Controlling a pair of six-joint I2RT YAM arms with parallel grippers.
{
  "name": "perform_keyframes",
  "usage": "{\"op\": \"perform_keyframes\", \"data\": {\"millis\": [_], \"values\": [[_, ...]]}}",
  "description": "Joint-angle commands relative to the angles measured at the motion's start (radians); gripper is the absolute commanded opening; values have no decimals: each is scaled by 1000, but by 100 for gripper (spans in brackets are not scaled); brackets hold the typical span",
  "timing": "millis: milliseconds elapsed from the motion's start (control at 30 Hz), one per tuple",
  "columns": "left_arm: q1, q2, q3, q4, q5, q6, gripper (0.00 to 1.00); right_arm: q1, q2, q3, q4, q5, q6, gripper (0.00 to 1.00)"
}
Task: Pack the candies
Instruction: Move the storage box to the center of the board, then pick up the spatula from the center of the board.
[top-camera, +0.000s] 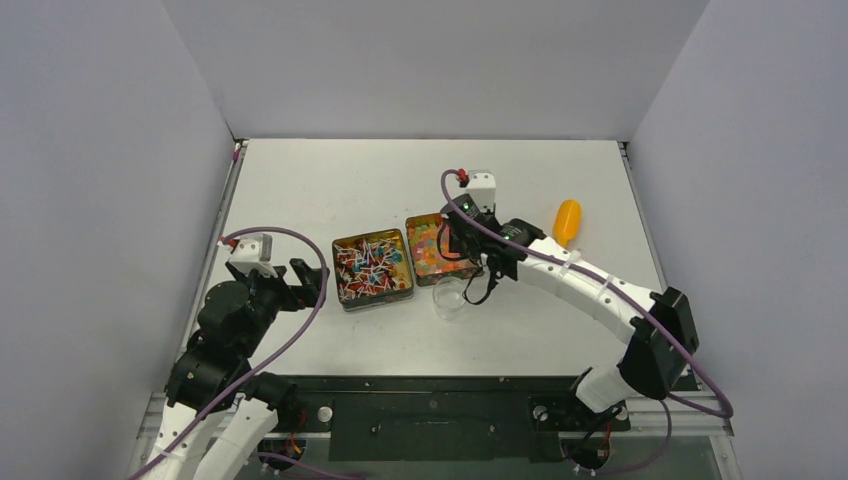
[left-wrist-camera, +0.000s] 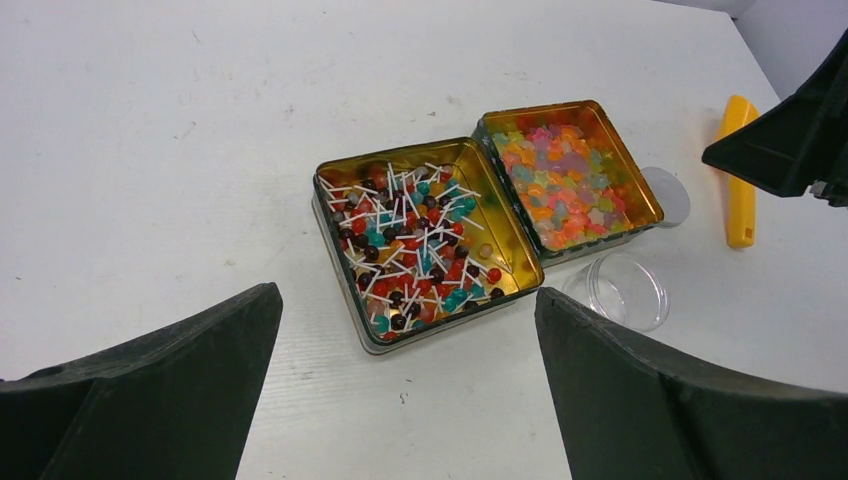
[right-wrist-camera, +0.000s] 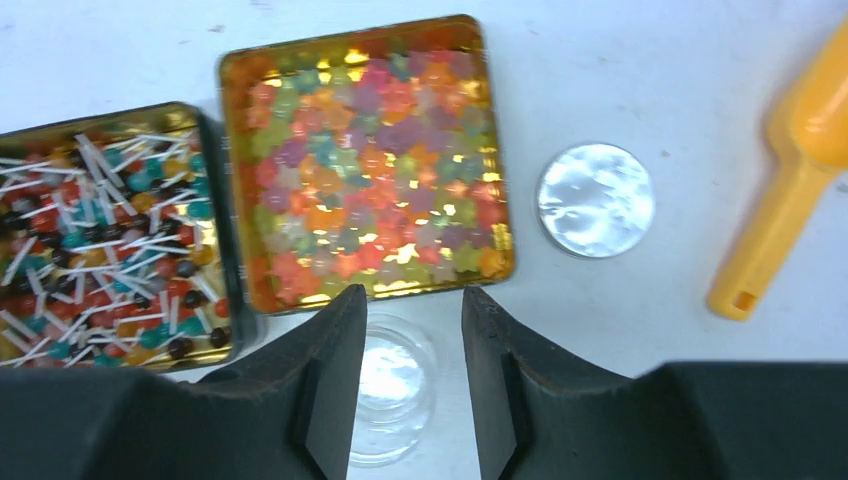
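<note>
Two open gold tins stand side by side mid-table. The left tin (top-camera: 372, 268) holds red, blue and dark candies on white sticks (left-wrist-camera: 420, 240), also in the right wrist view (right-wrist-camera: 100, 240). The right tin (top-camera: 432, 248) holds orange, yellow, pink and green candies (right-wrist-camera: 370, 170). My right gripper (right-wrist-camera: 412, 295) is open and empty, hovering over the right tin, just behind a small clear jar (right-wrist-camera: 395, 390). My left gripper (left-wrist-camera: 405, 300) is wide open and empty, just left of and in front of the left tin.
An orange scoop (top-camera: 567, 221) lies to the right of the tins, also in the right wrist view (right-wrist-camera: 790, 200). The jar's round clear lid (right-wrist-camera: 596, 200) lies flat between the right tin and the scoop. White walls enclose the table on three sides.
</note>
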Motion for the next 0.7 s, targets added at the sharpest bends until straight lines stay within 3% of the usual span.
{"op": "perform_keyframes", "data": {"millis": [0, 433, 667], "values": [[8, -12, 4, 41, 17, -10, 96, -83, -101, -86, -42, 45, 19, 40], [8, -20, -1, 48, 45, -13, 96, -375, -290, -260, -60, -4, -27, 70], [7, -18, -2, 52, 57, -14, 96, -507, -302, -360, 49, 54, -99, 75]]}}
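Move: The yellow scoop lies about 22 cm to the right hand's right and 11 cm ahead, some 14 cm below. The silver lid is 11 cm to that hand's right and 9 cm ahead, the gummy box 10 cm ahead and 2 cm left, and the glass jar almost directly below. From the left hand the scoop is about 50 cm right and 18 cm ahead. The right hand sweeps about 20 cm right towards the scoop, turning some 25 degrees clockwise, its fingers opening wide. ##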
